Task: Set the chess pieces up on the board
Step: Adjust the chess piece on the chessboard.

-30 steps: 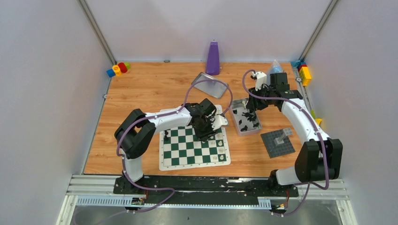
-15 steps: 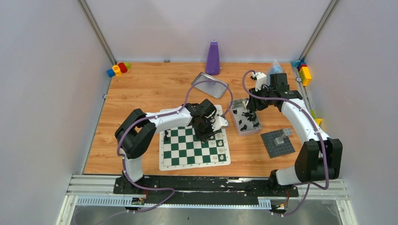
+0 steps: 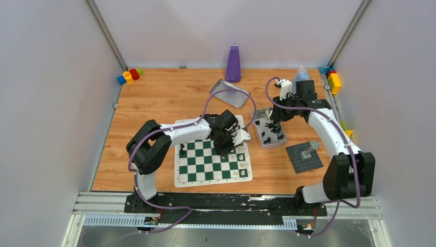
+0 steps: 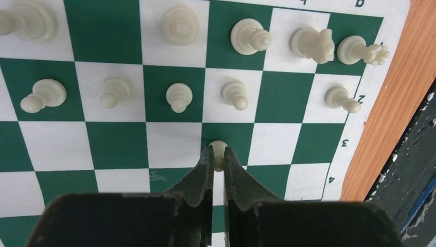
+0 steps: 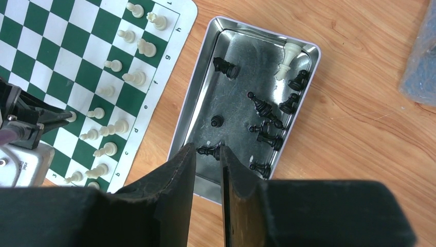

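The green-and-white board (image 3: 213,181) lies in front of the left arm. Several cream chess pieces (image 4: 179,96) stand in two rows along its right edge. My left gripper (image 4: 217,151) is down on the board, shut on a cream pawn (image 4: 218,147) that stands one rank inside those rows. My right gripper (image 5: 206,146) hovers well above the silver tray (image 5: 187,110), its jaws a narrow gap apart and empty. Several black pieces (image 5: 265,110) and one cream piece (image 5: 288,54) lie in the tray. A black pawn (image 5: 208,151) shows far below the right fingertips.
A lone black piece (image 3: 181,149) stands on the board's left side. A metal lid (image 3: 230,92) and a purple bottle (image 3: 233,64) sit behind. A grey studded baseplate (image 3: 304,156) lies right of the tray. Coloured blocks (image 3: 128,75) sit in the back corners.
My left jaws have closed onto the cream pawn. My right jaws have narrowed a little. Neither arm has visibly moved.
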Action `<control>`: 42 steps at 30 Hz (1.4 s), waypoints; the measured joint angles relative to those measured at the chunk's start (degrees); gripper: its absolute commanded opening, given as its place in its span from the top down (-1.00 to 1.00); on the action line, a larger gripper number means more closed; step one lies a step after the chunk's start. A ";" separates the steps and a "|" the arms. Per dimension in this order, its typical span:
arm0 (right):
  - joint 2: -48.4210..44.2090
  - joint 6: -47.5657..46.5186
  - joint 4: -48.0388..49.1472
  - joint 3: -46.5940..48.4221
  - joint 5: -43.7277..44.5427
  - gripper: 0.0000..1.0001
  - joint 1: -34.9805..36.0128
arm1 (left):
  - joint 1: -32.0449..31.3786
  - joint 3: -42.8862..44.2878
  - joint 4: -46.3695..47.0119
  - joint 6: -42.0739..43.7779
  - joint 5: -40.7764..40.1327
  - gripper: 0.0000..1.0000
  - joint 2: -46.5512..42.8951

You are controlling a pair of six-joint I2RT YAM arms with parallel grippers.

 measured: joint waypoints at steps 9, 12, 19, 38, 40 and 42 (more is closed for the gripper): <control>0.00 -0.17 0.00 -0.02 0.42 0.52 0.00 | -5.16 0.00 -0.02 0.04 -0.70 0.95 -2.05; 0.00 -0.20 0.00 -0.07 0.48 0.52 0.00 | -7.56 0.13 -0.07 0.04 -0.85 0.95 -2.56; 0.00 -0.20 0.02 -0.24 0.48 0.53 -0.02 | -10.23 2.27 -0.44 0.07 -1.07 0.96 -2.38; 0.00 -0.42 0.22 -0.72 0.50 0.53 -0.02 | -10.60 4.11 -0.11 0.17 -1.70 0.94 0.98; 0.00 -0.48 0.22 -0.72 0.48 0.53 -0.02 | -10.60 4.11 -0.11 0.17 -1.70 0.93 1.05; 0.00 -0.57 0.22 -0.72 0.50 0.53 -0.02 | -10.60 4.11 -0.07 0.22 -1.75 0.93 1.14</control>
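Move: The left hand already pinches a white pawn above square c3; its goal, the empty dark square b2, lies about 5 cm back, 5 cm to the right and 3 cm below. In the second row one pawn stands about 1 cm back and 5 cm right, another about 9 cm back and 5 cm right, and the white knight 5 cm back and 9 cm right, all about 1 cm lower. From the idle right hand b2 is some 17 cm back, 20 cm left and 14 cm down. Keeping its pinch on the white pawn, the left hand carries it diagonally back and to the right, about 5 cm each way, rising nearly 3 cm and turning some 10 degrees clockwise, with the last of the travel going almost purely right into the gap between the two second-row pawns. Once over b2 it lowers the pawn straight down about 1.5 cm, slowing as it nears the square, fingers still shut on it; whether the foot touches the board can't be seen. ##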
